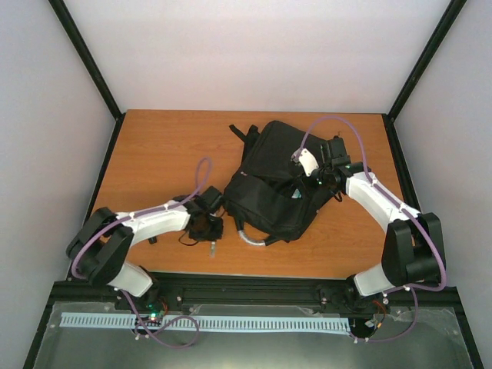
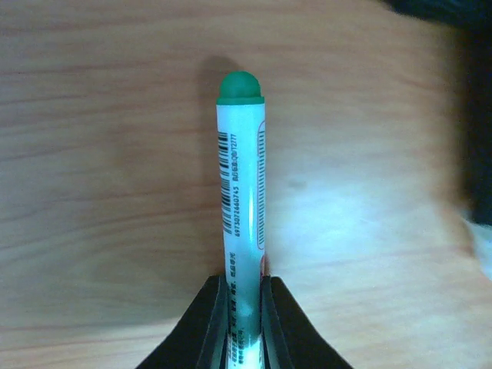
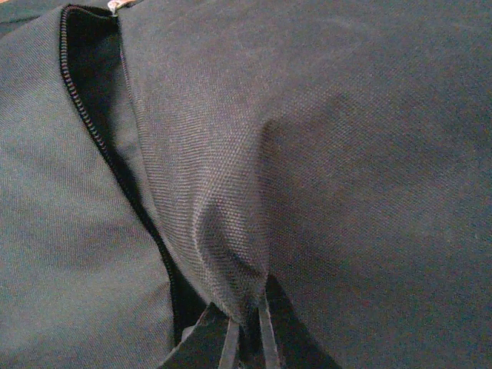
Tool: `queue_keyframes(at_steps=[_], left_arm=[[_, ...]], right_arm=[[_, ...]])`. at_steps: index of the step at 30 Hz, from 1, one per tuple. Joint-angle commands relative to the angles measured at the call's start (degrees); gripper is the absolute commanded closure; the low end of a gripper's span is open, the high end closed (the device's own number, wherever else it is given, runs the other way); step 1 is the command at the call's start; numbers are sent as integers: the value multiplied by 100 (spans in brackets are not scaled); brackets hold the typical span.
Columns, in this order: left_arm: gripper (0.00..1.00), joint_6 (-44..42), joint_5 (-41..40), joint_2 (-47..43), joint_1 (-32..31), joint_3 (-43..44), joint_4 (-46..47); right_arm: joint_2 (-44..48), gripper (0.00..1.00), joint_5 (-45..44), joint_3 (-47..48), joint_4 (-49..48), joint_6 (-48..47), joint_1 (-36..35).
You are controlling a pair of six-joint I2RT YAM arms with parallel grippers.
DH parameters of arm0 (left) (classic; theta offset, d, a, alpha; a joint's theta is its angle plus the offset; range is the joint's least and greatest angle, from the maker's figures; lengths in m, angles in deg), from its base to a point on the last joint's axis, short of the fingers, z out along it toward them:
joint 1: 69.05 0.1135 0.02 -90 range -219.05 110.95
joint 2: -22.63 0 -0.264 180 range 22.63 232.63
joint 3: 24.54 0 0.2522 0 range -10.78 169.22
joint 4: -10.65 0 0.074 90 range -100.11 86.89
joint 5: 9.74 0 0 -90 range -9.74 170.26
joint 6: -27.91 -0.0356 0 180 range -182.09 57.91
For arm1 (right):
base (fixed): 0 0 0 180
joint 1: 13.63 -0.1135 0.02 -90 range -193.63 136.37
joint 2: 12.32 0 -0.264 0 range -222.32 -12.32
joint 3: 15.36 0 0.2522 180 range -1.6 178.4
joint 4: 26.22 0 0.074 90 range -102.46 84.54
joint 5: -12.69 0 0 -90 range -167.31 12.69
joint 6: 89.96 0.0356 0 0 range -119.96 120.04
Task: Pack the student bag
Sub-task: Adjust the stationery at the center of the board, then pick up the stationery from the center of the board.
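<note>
The student bag [image 1: 277, 181], a black fabric backpack, lies mid-table with its zip [image 3: 100, 115] gaping. A fold of its fabric [image 3: 369, 154] is pinched in my right gripper [image 3: 247, 311], which is shut beside the open zip; from above this gripper [image 1: 319, 173] sits on the bag's right side. A white marker with a green cap [image 2: 242, 192] lies along the wood, cap pointing away. My left gripper [image 2: 244, 280] is just opening around its near end. Seen from above, the left gripper [image 1: 209, 229] is low over the table, just left of the bag.
The wooden table [image 1: 161, 146] is framed by black posts and white walls. The bag's grey handle loop [image 1: 252, 238] curls toward the near edge. Shoulder straps [image 1: 242, 132] trail off the bag's far side.
</note>
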Motion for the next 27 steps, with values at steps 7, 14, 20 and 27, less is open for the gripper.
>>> queue_keyframes(at_steps=[7, 14, 20, 27], left_arm=[[66, -241, -307, 171, -836, 355, -785], [61, -133, 162, -408, -958, 205, -1031], [57, -242, 76, -292, -1039, 295, -1019], [60, -400, 40, 120, -1056, 513, -988]], right_arm=[[-92, 97, 153, 169, -110, -20, 42], [-96, 97, 223, 185, -91, -10, 41], [-92, 97, 231, 194, -73, -24, 36], [-57, 97, 215, 192, -70, -29, 41]])
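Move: The left fingers are already pinching the white marker low on the table. The marker's middle is about 1 cm ahead of them, with its green end pointing forward and its clear cap back. The backpack's grey handle is roughly 12 cm to the right and about level, and the backpack's middle some 20 cm ahead and 20 cm right. From the right hand, the marker is around 23 cm left, 13 cm back and 14 cm below. Drag the pinched marker about 3.5 cm right towards the backpack handle, turning the left wrist some 10 degrees clockwise. Then open the fingers to just under half, let go, and draw back about 5 cm along the marker to its clear cap end, easing a little left, rising slightly and sinking again. Keep the right gripper shut and still on the backpack's cloth. ##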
